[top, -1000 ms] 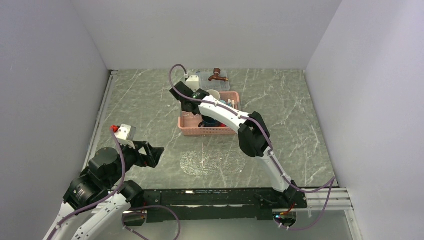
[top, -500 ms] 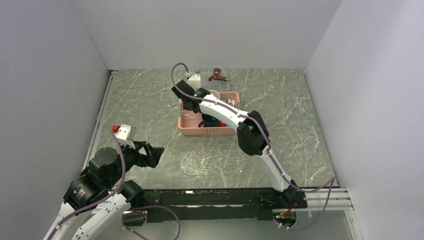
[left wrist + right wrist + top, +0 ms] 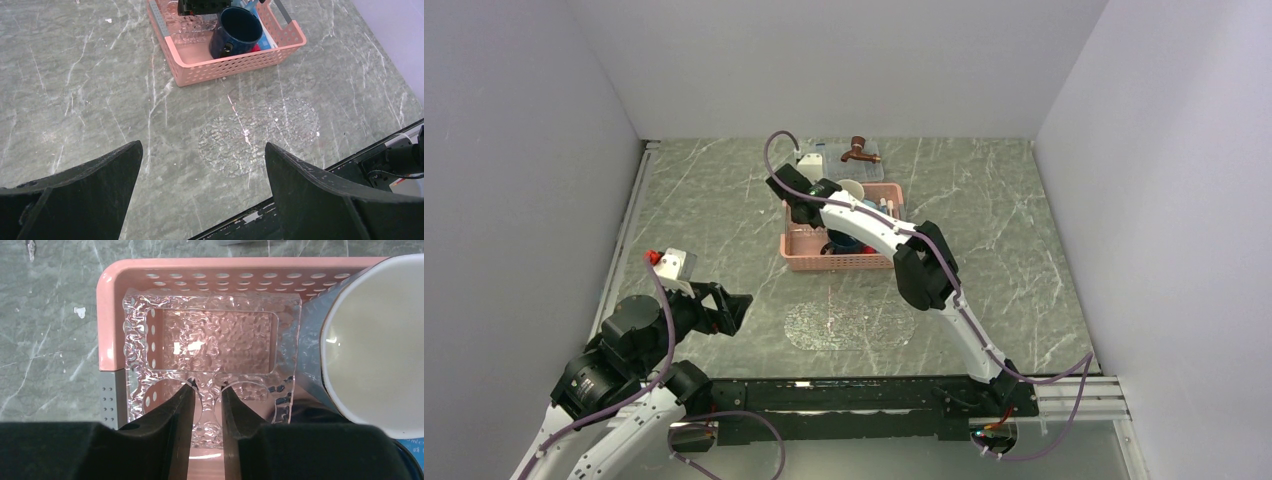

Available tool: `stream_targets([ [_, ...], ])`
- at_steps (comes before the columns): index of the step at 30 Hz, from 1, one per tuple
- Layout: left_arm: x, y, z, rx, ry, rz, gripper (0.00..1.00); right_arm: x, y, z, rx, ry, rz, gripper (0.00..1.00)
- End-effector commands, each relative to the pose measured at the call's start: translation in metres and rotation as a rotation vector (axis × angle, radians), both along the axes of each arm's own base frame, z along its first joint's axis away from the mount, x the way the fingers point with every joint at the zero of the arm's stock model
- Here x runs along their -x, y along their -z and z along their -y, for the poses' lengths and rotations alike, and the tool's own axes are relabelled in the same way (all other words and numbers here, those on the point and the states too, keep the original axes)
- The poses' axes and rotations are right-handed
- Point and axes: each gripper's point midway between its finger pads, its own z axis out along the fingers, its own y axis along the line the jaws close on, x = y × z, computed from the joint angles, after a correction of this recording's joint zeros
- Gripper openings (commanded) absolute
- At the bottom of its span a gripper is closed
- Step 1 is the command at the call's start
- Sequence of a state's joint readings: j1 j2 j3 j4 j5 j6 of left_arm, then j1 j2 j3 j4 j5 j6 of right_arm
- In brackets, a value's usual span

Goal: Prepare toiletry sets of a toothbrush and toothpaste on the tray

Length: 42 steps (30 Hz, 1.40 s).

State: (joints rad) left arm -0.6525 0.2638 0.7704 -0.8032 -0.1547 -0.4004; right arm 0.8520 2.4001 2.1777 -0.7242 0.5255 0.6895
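Note:
The tray (image 3: 215, 340), small and of clear dimpled plastic, lies in the left end of a pink basket (image 3: 107, 315). My right gripper (image 3: 209, 386) reaches down into it. Its fingers stand in two round holes at the tray's near rim, shut on the narrow strip between them. In the top view this gripper (image 3: 802, 212) is over the basket's left end. A bit of light-blue toothpaste (image 3: 251, 7) shows behind the mug. Pale toothbrush sticks (image 3: 886, 205) lie at the basket's right end. My left gripper (image 3: 202, 146) hangs open and holds nothing, near the table's front left (image 3: 734, 305).
The basket also holds a dark blue mug (image 3: 235, 30) and a white cup (image 3: 375, 340) close to the tray's right side. A larger clear textured tray (image 3: 849, 325) lies on the marble in front of the basket. A brown tap (image 3: 859, 150) stands at the back.
The right gripper's jaws have closed in on the strip of the tray's rim, and the right arm's elbow has shifted slightly left. The left arm has not moved.

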Motion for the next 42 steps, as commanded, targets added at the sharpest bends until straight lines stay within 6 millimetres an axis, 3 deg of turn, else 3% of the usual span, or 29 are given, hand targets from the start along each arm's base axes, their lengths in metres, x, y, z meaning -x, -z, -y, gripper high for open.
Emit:
stream_targets([
  [1,-0.004,-0.006,0.002,-0.006,0.004,0.026,0.99,-0.009,-0.03,-0.012,-0.065,-0.009,0.063,0.19],
  [3,-0.005,-0.006,0.002,-0.006,0.003,0.025,0.99,-0.01,-0.036,-0.012,-0.071,-0.01,0.072,0.13],
  [5,-0.005,-0.005,0.002,-0.008,0.004,0.023,0.99,-0.01,-0.043,-0.014,-0.074,-0.02,0.086,0.0],
  [16,-0.006,-0.004,0.003,-0.011,0.004,0.019,0.99,-0.01,-0.102,-0.012,-0.088,-0.026,0.196,0.0],
  [28,-0.006,-0.004,0.001,-0.011,-0.005,0.018,0.99,-0.004,-0.151,-0.005,-0.101,-0.026,0.273,0.0],
  [36,-0.007,-0.003,0.0,-0.013,-0.017,0.016,0.99,0.015,-0.184,0.0,-0.105,-0.039,0.315,0.0],
  [42,-0.008,-0.003,-0.002,-0.016,-0.028,0.013,0.99,0.047,-0.202,0.014,-0.116,-0.03,0.334,0.0],
])
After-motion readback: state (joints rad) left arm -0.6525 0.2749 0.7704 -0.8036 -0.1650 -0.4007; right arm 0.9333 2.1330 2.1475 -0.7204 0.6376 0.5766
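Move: My right hand already has the clear holder by the bar between its two holes, the holder's middle some 3 cm ahead and about 1 cm below. The pale mug stands about 9 cm right and 4 cm ahead, the navy mug 8 cm right and 4 cm back. On the table the clear oval tray lies roughly 25 cm back and 8 cm right. From my idle left hand the holder is about 30 cm ahead, 13 cm right and 18 cm lower. I stay put briefly while my right fingers squeeze the clear holder's middle bar more firmly, then I lift it nearly straight up out of the pink basket's left end, about 13 cm and gathering speed. On the way my fingertips tip up some 13 degrees, and towards the end I begin easing back towards myself, keeping the pinch. ##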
